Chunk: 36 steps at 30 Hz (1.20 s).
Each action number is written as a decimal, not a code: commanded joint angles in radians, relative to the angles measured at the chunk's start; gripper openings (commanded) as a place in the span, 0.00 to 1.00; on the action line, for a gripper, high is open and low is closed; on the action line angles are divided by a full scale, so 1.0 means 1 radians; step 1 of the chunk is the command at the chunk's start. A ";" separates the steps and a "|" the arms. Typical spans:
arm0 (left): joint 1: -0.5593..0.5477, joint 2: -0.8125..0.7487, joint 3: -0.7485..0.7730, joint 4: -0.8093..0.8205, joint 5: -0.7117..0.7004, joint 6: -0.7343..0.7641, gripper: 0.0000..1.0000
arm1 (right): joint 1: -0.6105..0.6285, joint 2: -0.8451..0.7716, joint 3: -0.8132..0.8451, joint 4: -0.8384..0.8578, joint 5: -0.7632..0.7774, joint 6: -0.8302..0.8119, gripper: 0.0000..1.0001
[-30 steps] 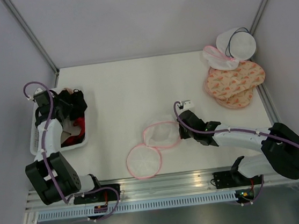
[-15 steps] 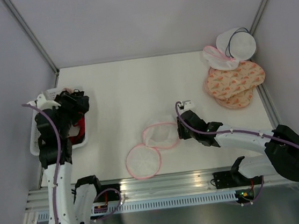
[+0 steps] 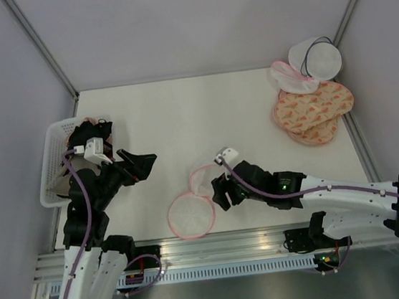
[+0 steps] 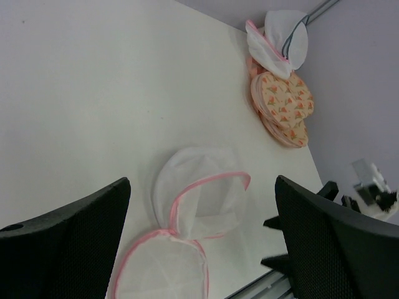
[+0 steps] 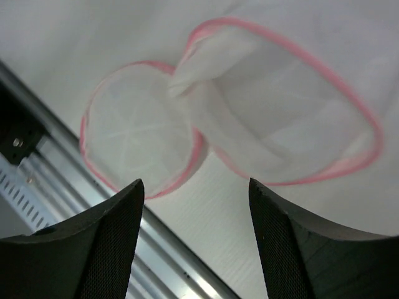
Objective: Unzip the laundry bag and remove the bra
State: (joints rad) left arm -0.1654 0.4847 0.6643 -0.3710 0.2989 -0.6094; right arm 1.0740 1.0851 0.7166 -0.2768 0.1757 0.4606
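Note:
The laundry bag lies unzipped on the table, its flat half [image 3: 191, 215] near the front and its domed half [image 3: 214, 178] behind it, both empty. It also shows in the left wrist view [image 4: 201, 198] and the right wrist view [image 5: 134, 137]. My left gripper [image 3: 140, 163] is open and empty, left of the bag and above the table [image 4: 202, 182]. My right gripper [image 3: 222, 192] is open and empty just over the bag's right front [image 5: 195, 184]. A black garment [image 3: 83, 136], probably the bra, lies in the white basket [image 3: 50, 151], partly hidden by my left arm.
Peach patterned bags [image 3: 314, 111] lie at the back right, with a white round bag with dark trim [image 3: 317, 58] and another pink-trimmed pouch [image 3: 289, 78] behind them. The metal front rail [image 3: 225, 244] runs close below the bag.
My left gripper has swung out of the basket toward the bag, with nothing in it now. My right gripper has moved left and nearer, from the bag's right edge to its front.

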 commanded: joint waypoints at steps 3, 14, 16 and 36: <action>-0.003 -0.044 0.030 -0.037 -0.062 -0.013 1.00 | 0.226 0.198 0.102 -0.007 0.028 -0.048 0.73; -0.003 -0.124 0.087 -0.163 -0.221 -0.006 1.00 | 0.368 0.565 0.351 0.014 -0.013 -0.120 0.67; -0.003 -0.141 0.106 -0.190 -0.251 -0.007 1.00 | 0.369 0.616 0.383 0.007 -0.022 -0.132 0.67; -0.003 -0.186 0.129 -0.241 -0.294 0.017 1.00 | 0.411 0.871 0.504 -0.015 -0.024 -0.115 0.31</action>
State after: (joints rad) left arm -0.1658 0.3096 0.7589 -0.6006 0.0254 -0.6086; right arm 1.4773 1.9236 1.2022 -0.2779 0.1444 0.3344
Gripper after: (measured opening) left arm 0.993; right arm 0.347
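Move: The laundry bag's round unzipped flap lies flat, its middle roughly 11 cm left of the right hand, 4 cm back and 13 cm below. The bag's body is about 7 cm ahead of that hand, 1 cm left and 12 cm below. From the left hand, the flap is about 9 cm back, 11 cm right and 26 cm below. Right hand sweeps 15 cm left, down and back, closing on the flap's near rim; left hand shifts leftward. ##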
